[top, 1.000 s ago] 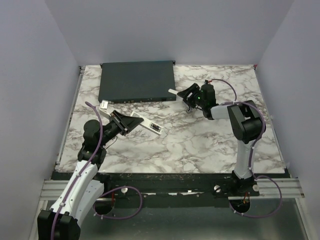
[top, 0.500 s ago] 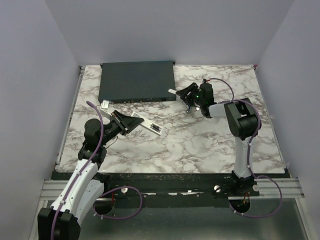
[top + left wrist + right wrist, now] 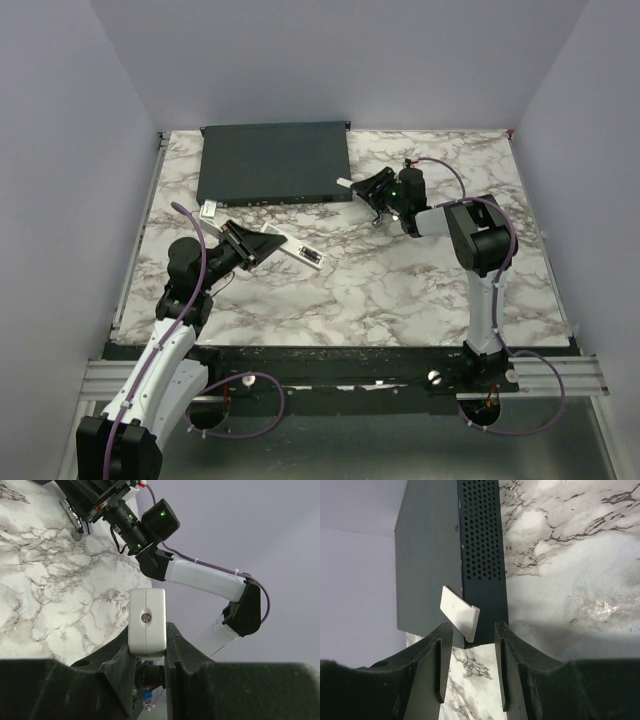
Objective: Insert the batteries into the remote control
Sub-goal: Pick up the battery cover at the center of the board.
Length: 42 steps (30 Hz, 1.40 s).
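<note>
My left gripper (image 3: 258, 243) is shut on one end of the white remote control (image 3: 302, 255), holding it well above the table left of centre. In the left wrist view the remote's end (image 3: 146, 622) sits clamped between the fingers, a small screw facing the camera. My right gripper (image 3: 372, 191) is open at the near right corner of the dark grey box (image 3: 273, 162). A small white cover (image 3: 459, 612) leans tilted against that corner, lying between the right fingers (image 3: 441, 655) without touching either. I cannot make out the batteries in any view.
The dark grey box (image 3: 427, 555) lies flat at the back of the marble table (image 3: 400, 280). A small white part of the left gripper shows by the box's near left corner. Purple-grey walls close in the table on three sides.
The right gripper's jaws have narrowed around the white cover, and the right arm has shifted slightly toward the box. The left arm and the remote have not moved.
</note>
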{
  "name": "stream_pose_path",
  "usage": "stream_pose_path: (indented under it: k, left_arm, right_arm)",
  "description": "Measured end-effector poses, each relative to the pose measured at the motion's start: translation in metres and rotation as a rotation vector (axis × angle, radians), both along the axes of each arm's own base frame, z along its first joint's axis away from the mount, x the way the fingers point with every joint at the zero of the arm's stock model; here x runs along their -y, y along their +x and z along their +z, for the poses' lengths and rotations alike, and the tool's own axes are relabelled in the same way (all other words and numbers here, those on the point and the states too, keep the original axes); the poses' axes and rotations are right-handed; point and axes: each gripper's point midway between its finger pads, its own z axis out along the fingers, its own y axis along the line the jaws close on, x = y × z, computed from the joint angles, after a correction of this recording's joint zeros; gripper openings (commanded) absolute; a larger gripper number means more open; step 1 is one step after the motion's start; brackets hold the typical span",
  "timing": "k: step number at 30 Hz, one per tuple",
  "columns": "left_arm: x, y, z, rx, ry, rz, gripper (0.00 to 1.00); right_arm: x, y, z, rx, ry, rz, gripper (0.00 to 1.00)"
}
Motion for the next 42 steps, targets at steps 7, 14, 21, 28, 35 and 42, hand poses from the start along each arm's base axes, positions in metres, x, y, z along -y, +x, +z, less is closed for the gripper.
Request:
stream_pose_path:
  k: [7, 14, 21, 28, 35, 42]
  left_arm:
    - [0.0001, -0.0005, 0.0000, 0.000, 0.000, -0.003, 0.00]
    - [0.0004, -0.0010, 0.0002, 0.000, -0.001, -0.006, 0.00]
    - [0.0005, -0.0011, 0.0006, 0.001, -0.002, -0.008, 0.00]
    - [0.0007, -0.0014, 0.0018, 0.007, -0.003, -0.010, 0.00]
    - [0.0009, -0.0016, 0.0022, 0.006, -0.006, -0.011, 0.00]
    - [0.0010, -0.0017, 0.0024, 0.003, -0.008, -0.012, 0.00]
  right_arm:
    - [-0.0008, 0.0022, 0.0011, 0.011, 0.018, -0.005, 0.46]
    - [0.0012, 0.0068, 0.0008, 0.021, 0.053, -0.020, 0.38]
    - [0.0017, 0.0084, 0.0002, 0.023, 0.077, -0.024, 0.37]
    - [0.0005, 0.0078, -0.0006, 0.024, 0.088, -0.014, 0.32]
    - [-0.0021, 0.0073, 0.0013, 0.037, 0.103, 0.000, 0.28]
    - [-0.0043, 0.0064, 0.0050, 0.050, 0.111, 0.015, 0.21]
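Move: The battery cover lies on the black box's near right corner, just beyond the right fingertips: about 2 cm ahead of the right hand and 3 cm to its left, at nearly its height. The box's middle is some 10 cm ahead, 25 cm left and 3 cm lower; the small metal piece lies about 8 cm back, 5 cm right and 5 cm lower. From the left hand, the cover is roughly 26 cm ahead, 21 cm right and 18 cm lower. Forward by just under a centimetre, the right hand creeps its fingertips to either side of the battery cover's near end, then eases about half a centimetre left and up. Its fingers close to about half their starting gap until they come up against the cover's end, as the wrist rolls some 5 degrees, left side rising. The left hand stays put, still holding the remote. ##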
